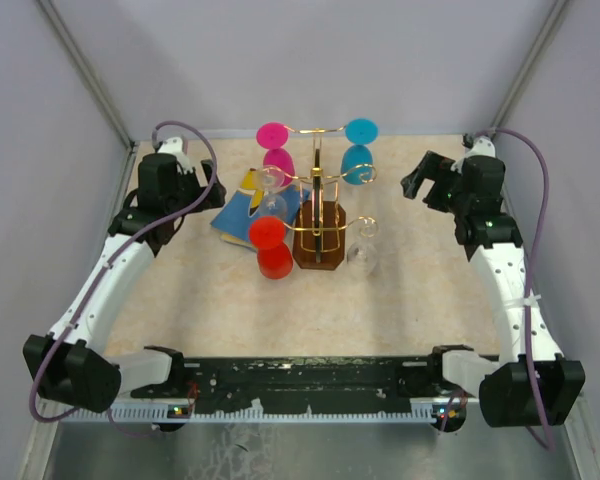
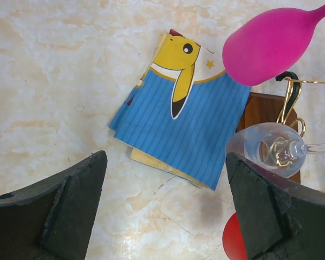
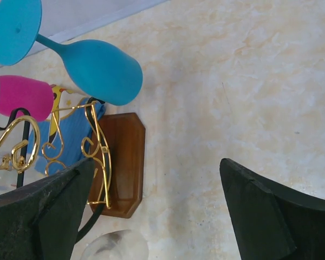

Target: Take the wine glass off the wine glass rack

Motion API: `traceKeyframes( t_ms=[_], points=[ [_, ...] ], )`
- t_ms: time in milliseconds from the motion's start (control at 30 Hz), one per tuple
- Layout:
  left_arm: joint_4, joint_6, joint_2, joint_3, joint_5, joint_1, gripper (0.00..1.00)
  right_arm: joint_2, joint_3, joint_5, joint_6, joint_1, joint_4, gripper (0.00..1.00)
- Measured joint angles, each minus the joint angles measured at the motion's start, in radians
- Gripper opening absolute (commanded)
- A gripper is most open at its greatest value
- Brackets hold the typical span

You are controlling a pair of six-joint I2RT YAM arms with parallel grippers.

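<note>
The wine glass rack (image 1: 320,200) stands mid-table, gold wire on a dark brown base (image 1: 318,252). Several wine glasses hang from it upside down: pink (image 1: 277,152), cyan (image 1: 358,150), red (image 1: 272,248), and clear ones (image 1: 363,246) (image 1: 272,190). My left gripper (image 1: 208,186) is open to the left of the rack, holding nothing. In its wrist view the pink bowl (image 2: 271,46) and a clear bowl (image 2: 265,149) lie beyond the right finger (image 2: 271,211). My right gripper (image 1: 418,182) is open to the right of the rack, and the cyan glass (image 3: 97,67) and base (image 3: 122,162) lie ahead of it.
A folded blue cloth with a yellow cartoon figure (image 1: 245,205) (image 2: 184,119) lies flat on the table left of the rack, partly under the pink and clear glasses. Grey walls close in the back and sides. Bare marble-look tabletop (image 3: 233,97) lies under the right gripper.
</note>
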Motion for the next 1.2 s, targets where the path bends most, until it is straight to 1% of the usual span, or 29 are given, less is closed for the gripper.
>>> traceKeyframes(
  t_ms=[67,133,200,367,500,600,667,700,767,800,967,1067,1133,1200],
  points=[
    [-0.001,0.004,0.000,0.000,-0.006,0.000,0.96,0.000,0.000,0.010,0.000,0.000,-0.001,0.99],
    [-0.001,0.003,0.000,0.000,-0.008,0.000,0.92,0.000,0.000,0.021,0.001,0.000,-0.001,0.99],
    [0.012,-0.006,-0.003,-0.013,0.008,0.000,0.90,0.001,0.000,0.024,0.005,0.000,0.000,0.99],
    [0.042,-0.039,-0.023,-0.085,0.047,0.000,0.91,0.016,0.000,0.014,0.028,0.000,0.024,0.99],
    [0.043,-0.043,-0.022,-0.094,0.048,0.000,0.91,0.067,0.003,-0.043,0.085,-0.011,0.097,0.99],
    [0.042,-0.042,-0.022,-0.093,0.048,0.000,0.91,0.142,0.018,-0.129,0.177,-0.029,0.201,0.99],
    [0.043,-0.042,-0.022,-0.093,0.048,0.000,0.91,0.203,0.037,-0.185,0.242,-0.040,0.273,0.94],
    [0.043,-0.042,-0.022,-0.093,0.048,0.000,0.91,0.238,0.048,-0.216,0.275,-0.045,0.315,0.90],
    [0.043,-0.042,-0.022,-0.093,0.048,0.000,0.92,0.302,0.063,-0.274,0.343,-0.051,0.406,0.77],
    [0.043,-0.042,-0.023,-0.093,0.048,0.000,0.92,0.327,0.067,-0.296,0.372,-0.051,0.445,0.75],
    [0.043,-0.041,-0.025,-0.093,0.048,0.000,0.92,0.440,0.073,-0.393,0.522,-0.051,0.652,0.74],
    [0.043,-0.039,-0.025,-0.093,0.048,0.000,0.92,0.482,0.074,-0.434,0.594,-0.051,0.762,0.75],
    [0.043,-0.038,-0.025,-0.093,0.048,0.000,0.92,0.502,0.081,-0.456,0.635,-0.051,0.819,0.75],
    [0.044,-0.038,-0.025,-0.093,0.048,0.000,0.92,0.513,0.094,-0.472,0.660,-0.051,0.851,0.72]
  ],
)
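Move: The blue wine glass hangs foot-up on the rack's far right hook, its middle about 12 cm ahead of the right hand, 14 cm to its left and 6 cm lower; its foot is near hand height. The pink glass hangs level with it, 13 cm farther left; the nearest clear glass on the rack's right side hangs about 17 cm back from the blue one. From the left hand, the blue glass lies about 11 cm ahead, 28 cm to the right and 5 cm lower. After a short pause the right hand sweeps about 12 cm forward and 7 cm left, rising some 4 cm late on, to bring its fingers close to the foot of the blue glass from the right, with no grip on it yet. On the way the wrist rolls some 40 degrees, left side up, turns its fingers counter-clockwise towards the rack and tips them up to nearly level, while the gap narrows from wide open to about three quarters; the empty left hand only sinks some 2.5 cm early and then stays there, open. ##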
